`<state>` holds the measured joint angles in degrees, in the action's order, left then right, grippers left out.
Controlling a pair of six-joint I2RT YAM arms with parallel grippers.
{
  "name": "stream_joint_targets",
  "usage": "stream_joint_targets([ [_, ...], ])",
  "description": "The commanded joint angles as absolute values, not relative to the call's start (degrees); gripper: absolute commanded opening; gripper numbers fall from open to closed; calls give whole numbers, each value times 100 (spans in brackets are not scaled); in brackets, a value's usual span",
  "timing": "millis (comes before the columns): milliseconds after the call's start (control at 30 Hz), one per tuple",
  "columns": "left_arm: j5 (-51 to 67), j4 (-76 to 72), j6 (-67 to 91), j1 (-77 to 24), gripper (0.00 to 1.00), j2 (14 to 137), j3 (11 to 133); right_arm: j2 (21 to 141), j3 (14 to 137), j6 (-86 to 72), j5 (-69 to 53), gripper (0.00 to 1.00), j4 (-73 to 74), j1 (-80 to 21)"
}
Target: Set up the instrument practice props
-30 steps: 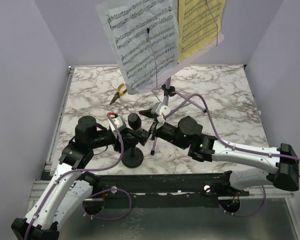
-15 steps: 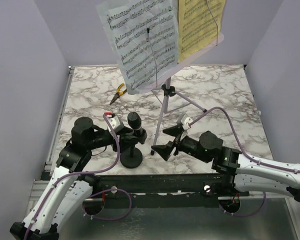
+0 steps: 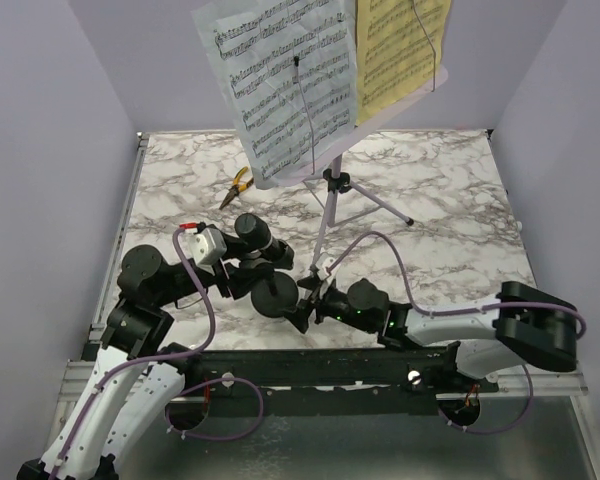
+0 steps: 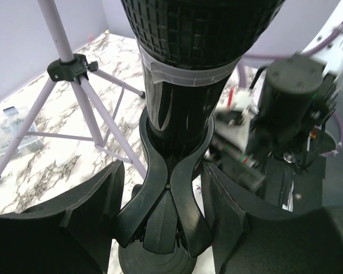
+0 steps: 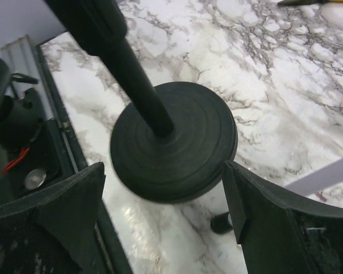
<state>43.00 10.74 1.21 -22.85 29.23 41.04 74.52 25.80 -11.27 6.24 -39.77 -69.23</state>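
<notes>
The black microphone [image 3: 250, 232] sits in the clip of the short black mic stand [image 4: 166, 211]. My left gripper [image 4: 163, 171] is shut on that clip, one finger on each side. The stand leans, its round base [image 3: 273, 296] tipped toward the camera. My right gripper [image 5: 164, 171] is open and low by the near edge, with the base [image 5: 174, 142] just ahead between its fingers, untouched. Further back stands the lilac music stand [image 3: 335, 185] on its tripod, with a white sheet-music page [image 3: 280, 80] and a yellow one [image 3: 400, 50] on it.
Yellow-handled pliers [image 3: 238, 185] lie at the back left of the marble table [image 3: 450, 230]. A clear plastic box [image 4: 6, 131] lies beyond the tripod in the left wrist view. One tripod foot [image 5: 220, 222] rests close to my right gripper's finger.
My left gripper has swung the mic stand and microphone up and tilted them. My right gripper has come down from beside the microphone to the base.
</notes>
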Motion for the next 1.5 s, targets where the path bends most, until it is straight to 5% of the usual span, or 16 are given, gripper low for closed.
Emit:
stream_joint_targets([
  [0,4200,240,502,-2276,0,2842,4434,8587,2898,-632,1572,90,-5969,-6978],
  [800,4103,44,711,-2278,0,2452,4812,11239,3378,-600,2092,89,-6671,-6979],
  [1467,3393,447,739,-2277,0,1143,3323,11143,3617,-254,2362,95,-5519,-6988],
])
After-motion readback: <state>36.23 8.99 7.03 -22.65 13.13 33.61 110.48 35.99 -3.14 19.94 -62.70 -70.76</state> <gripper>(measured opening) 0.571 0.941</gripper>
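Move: The left hand already holds the mic stand by its clip, microphone pointing up. The stand's round base hangs some 21 cm below that hand, about 2 cm to its right and 1 cm farther out. From the open right hand, this base lies about 4 cm ahead, 7 cm to the left and 5 cm lower. The music stand's near foot is roughly 6 cm straight ahead of the right hand and 13 cm below. Keeping its grip on the mic stand's clip, the left hand lifts about 4 cm, then sinks back while drawing slightly back and left, tipping under 10 degrees. The right hand, fingers wide open, swings forward and left, then drops beside the base's far edge, some 9 cm lower in all, turning slightly clockwise; finger contact there can't be made out. ##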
